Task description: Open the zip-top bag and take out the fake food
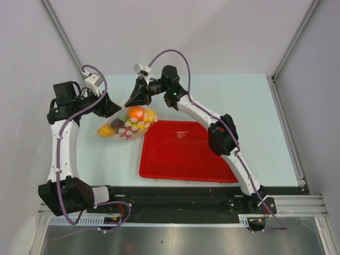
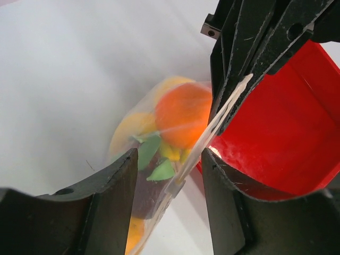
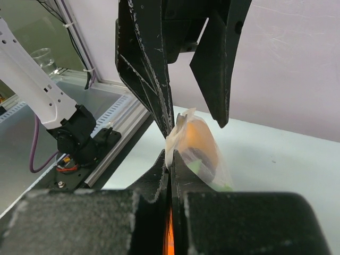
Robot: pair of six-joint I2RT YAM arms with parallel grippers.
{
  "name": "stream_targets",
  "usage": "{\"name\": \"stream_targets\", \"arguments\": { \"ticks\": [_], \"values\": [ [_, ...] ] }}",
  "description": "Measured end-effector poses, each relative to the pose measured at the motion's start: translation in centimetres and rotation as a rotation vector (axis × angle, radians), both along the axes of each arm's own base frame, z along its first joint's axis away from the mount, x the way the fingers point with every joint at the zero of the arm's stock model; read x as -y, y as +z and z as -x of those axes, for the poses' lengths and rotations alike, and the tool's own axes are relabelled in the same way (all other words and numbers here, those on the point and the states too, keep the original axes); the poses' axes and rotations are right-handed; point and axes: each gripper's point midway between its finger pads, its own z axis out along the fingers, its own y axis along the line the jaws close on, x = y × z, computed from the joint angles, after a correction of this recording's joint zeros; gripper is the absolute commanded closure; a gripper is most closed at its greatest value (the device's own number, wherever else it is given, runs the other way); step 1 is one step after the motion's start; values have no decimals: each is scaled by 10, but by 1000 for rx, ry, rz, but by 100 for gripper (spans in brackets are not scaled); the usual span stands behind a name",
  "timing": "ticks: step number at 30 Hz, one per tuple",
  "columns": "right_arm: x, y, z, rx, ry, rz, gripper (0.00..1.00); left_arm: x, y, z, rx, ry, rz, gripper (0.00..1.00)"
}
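The zip-top bag (image 1: 127, 124) lies left of the red tray, its top edge lifted. It is clear plastic with white dots, and the fake food inside shows as an orange (image 1: 136, 112), yellow pieces and a dark fruit. My right gripper (image 1: 129, 102) is shut on the bag's top edge, and the right wrist view has the bag (image 3: 199, 149) rising from the closed right gripper (image 3: 170, 159). My left gripper (image 2: 170, 159) is open, one finger on each side of the zip strip (image 2: 212, 127). The orange (image 2: 183, 114) and green leaves press against the plastic.
The red tray (image 1: 186, 154) lies empty right of the bag, and its wall (image 2: 276, 133) stands close behind my left fingers. Grey walls enclose the pale table on three sides. A black rail runs along the near edge by the arm bases.
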Motion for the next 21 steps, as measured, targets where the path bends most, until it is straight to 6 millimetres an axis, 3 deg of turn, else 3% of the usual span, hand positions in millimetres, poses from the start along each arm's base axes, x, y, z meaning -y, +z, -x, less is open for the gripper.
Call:
{"name": "stream_targets", "arguments": {
  "ticks": [11, 21],
  "values": [
    [3, -1, -3, -1, -1, 3, 100, 5, 3, 7, -4, -22, 22, 48],
    [5, 0, -4, -1, -1, 2, 100, 8, -3, 24, -4, -19, 26, 73]
  ]
}}
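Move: The slider on the bag's zip is just off the left fingertips, about 1 cm back, 1 cm right and 1 cm below the left hand's point. The orange hangs in the bag some 3 cm ahead of that hand, 6 cm to its right and 7 cm lower; the yellow-orange fruit is about 6 cm back, 6 cm left and 8 cm lower. From the right hand, the slider is roughly 2 cm back and 3 cm left, at about its height. The zip's slider is what the left hand lines up on: with its parted fingers astride the zip strip, the hand draws back some 2.5 cm and a little right, slowly at first. Its wrist stays steady while the fingers close from about half open to a third. The right hand keeps its shut pinch on the bag's rim, almost still. ##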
